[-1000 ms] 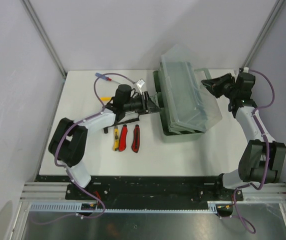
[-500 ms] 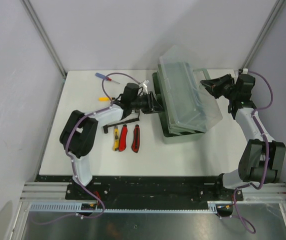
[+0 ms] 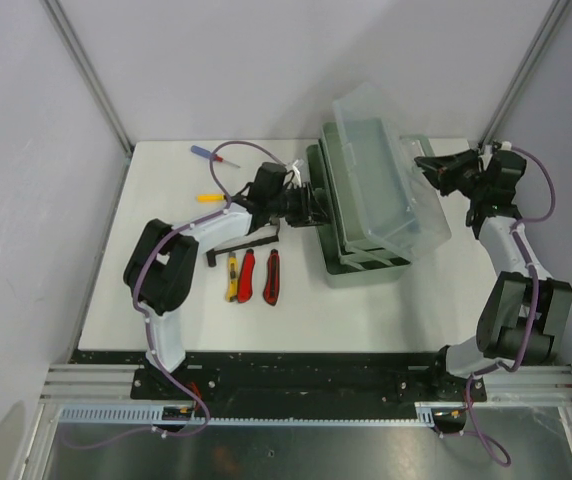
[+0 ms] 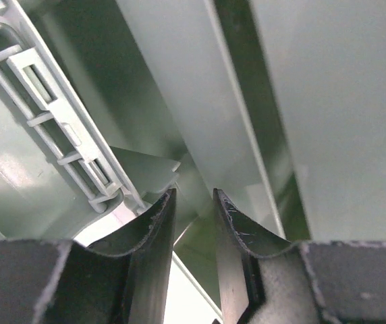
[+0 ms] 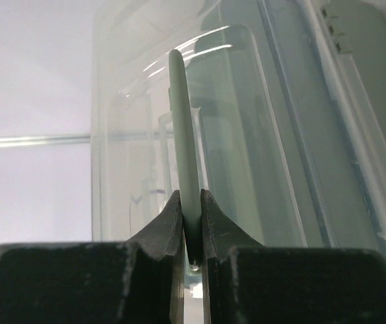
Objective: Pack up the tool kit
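Observation:
The grey-green tool kit box (image 3: 364, 270) stands at the table's middle right. Its translucent lid (image 3: 386, 170) is raised and tilted. My right gripper (image 3: 428, 168) is shut on the pale-green carrying handle on the lid (image 5: 181, 121), at the fingertips (image 5: 191, 196). My left gripper (image 3: 314, 207) is at the box's left edge, its jaws a narrow gap apart (image 4: 193, 192) with nothing between them; box walls (image 4: 179, 88) fill that view. On the table lie two red knives (image 3: 247, 275) (image 3: 271, 277), a yellow knife (image 3: 232, 278), a black tool (image 3: 241, 243) and two screwdrivers (image 3: 204, 152) (image 3: 209, 197).
A ribbed pale-grey moulded part of the box (image 4: 51, 115) sits left of my left fingers. Grey walls enclose the white table (image 3: 166, 300) on three sides. The left arm's cable loops over the back left of the table (image 3: 236, 150).
The left gripper has reached right to the box's left edge and its jaws have narrowed. The right gripper has lifted the lid higher and back to the right.

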Controlling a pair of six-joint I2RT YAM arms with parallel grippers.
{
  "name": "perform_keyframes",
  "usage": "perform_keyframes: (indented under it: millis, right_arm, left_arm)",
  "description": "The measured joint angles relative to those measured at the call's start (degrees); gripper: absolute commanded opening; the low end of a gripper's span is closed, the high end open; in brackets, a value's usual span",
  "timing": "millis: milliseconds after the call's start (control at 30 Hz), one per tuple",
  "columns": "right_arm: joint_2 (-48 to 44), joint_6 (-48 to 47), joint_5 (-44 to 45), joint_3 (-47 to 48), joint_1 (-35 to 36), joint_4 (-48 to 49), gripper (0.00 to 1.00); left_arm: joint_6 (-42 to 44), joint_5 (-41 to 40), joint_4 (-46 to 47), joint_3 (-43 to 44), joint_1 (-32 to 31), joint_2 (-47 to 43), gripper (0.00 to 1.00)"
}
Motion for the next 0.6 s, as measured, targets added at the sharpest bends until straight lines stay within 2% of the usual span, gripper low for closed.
perform_keyframes:
  millis: [200, 600]
  right_arm:
    - [0.81, 4.55, -3.56, -0.13, -5.66, 2.05, 0.00]
    - [4.09, 7.87, -12.07, -0.15, -15.02, 6.16, 0.03]
  left_arm:
    - [0.44, -0.48, -1.16, 0.37, -0.07, 0.00, 0.35]
    - [0.92, -0.68, -2.58, 0.81, -0.22, 0.33, 0.35]
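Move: The right fingers already grip the handle of the half-open clear lid. The lid's middle is about 5 cm left, 3 cm back and 3 cm below them. The upper tray is some 12 cm left, 5 back and 8 down, and the toolbox base about 15 cm left, 5 back and 20 down. From the left hand, at the base's left rim, the lid handle is roughly 21 cm right, 7 forward and 14 up; the base's middle is about 14 cm right, level in depth and 4 down. Keep the right gripper shut on the lid handle and draw it about 9 cm to the right, away from the toolbox base, nearly level with only a slight rise and dip, rolling the wrist some 10 degrees so its left side lifts. Leave the left gripper part-open astride the base's left rim, practically still. ##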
